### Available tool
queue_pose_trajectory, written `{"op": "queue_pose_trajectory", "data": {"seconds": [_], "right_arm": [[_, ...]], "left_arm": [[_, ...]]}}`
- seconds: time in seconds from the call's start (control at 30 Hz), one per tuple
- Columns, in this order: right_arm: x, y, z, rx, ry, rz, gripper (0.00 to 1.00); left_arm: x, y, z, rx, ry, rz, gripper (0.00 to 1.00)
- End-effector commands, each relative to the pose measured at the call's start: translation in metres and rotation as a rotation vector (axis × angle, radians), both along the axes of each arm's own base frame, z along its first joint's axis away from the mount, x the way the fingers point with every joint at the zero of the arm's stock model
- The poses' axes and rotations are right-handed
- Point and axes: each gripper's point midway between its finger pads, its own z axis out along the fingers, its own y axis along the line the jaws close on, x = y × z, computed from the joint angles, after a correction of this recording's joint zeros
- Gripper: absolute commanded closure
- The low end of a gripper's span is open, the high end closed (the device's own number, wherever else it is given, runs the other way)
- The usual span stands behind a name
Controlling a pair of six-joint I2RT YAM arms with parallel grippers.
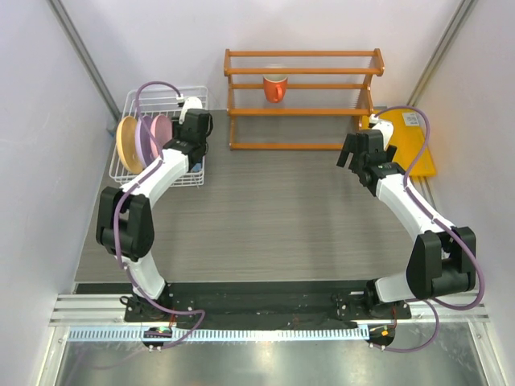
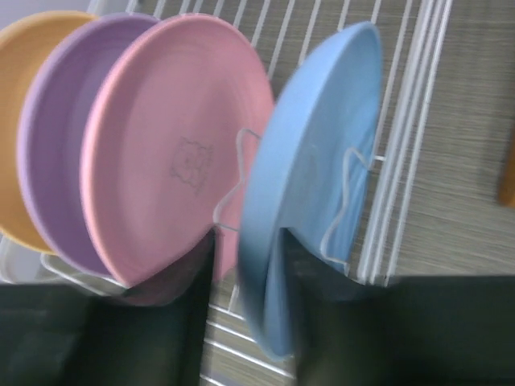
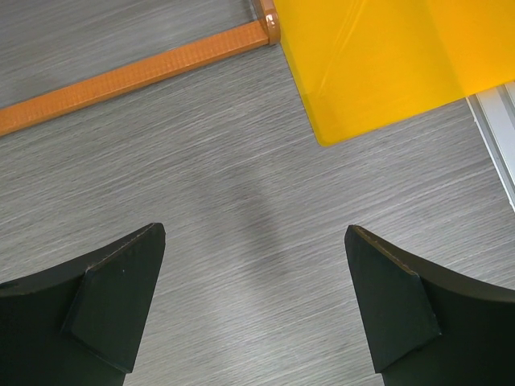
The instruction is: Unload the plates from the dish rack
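The white wire dish rack (image 1: 133, 172) stands at the back left and holds the plates upright. From left to right in the left wrist view they are orange-yellow (image 2: 20, 121), lilac (image 2: 60, 137), pink (image 2: 173, 137) and light blue (image 2: 322, 137). My left gripper (image 2: 253, 241) reaches down into the rack (image 2: 402, 121) with its dark fingers (image 2: 161, 322) on either side of the blue plate's near rim. A thin gap still shows on the pink plate's side, and the picture is blurred. Over the bare table at the right, my right gripper (image 3: 255, 231) stands wide open and holds nothing.
An orange wooden shelf (image 1: 304, 112) with an orange mug (image 1: 274, 87) stands at the back centre, and its base bar (image 3: 137, 72) lies just ahead of the right gripper. A yellow board (image 3: 378, 56) lies at the back right. Walls close in on both sides.
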Motion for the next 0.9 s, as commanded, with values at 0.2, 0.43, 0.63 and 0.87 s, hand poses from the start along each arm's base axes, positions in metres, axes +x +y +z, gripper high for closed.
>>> {"op": "queue_pose_trajectory", "data": {"seconds": [0.2,0.43,0.63,0.87], "right_arm": [[0.007,0.0,0.016,0.002,-0.042,0.004,0.0],[0.007,0.003,0.02,0.016,-0.05,0.012,0.0],[0.003,0.004,0.029,0.026,-0.064,0.022,0.0],[0.001,0.034,0.052,0.133,-0.114,0.159,0.0]], "left_arm": [[-0.007,0.005,0.058,0.074,-0.145,0.102,1.0],[-0.025,0.004,0.108,0.161,-0.241,0.164,1.0],[-0.043,0.008,0.148,0.215,-0.292,0.214,1.0],[-0.071,-0.001,0.181,0.164,-0.326,0.149,1.0]]}}
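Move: The blue plate stands on edge in the dish rack with its near upper rim between the left hand's half-open fingers; its middle is about 6 cm ahead, level sideways and some 6 cm below. The pink plate stands roughly 8 cm to the left of the blue one and the purple plate about 13 cm left of it, both equally far out. From the right hand the blue plate is about 12 cm ahead, 51 cm left and slightly lower. The left hand shuts its fingers at once, pinching the near upper rim of the blue plate, and eases slowly back and slightly up at first. Keeping the pinch, it then rises quickly, about 12 cm up and 5 cm back in all, away from the rack floor, while the wrist rolls some 15 degrees with its left side rising, turns a little counter-clockwise and tips its fingers up about 10 degrees. ##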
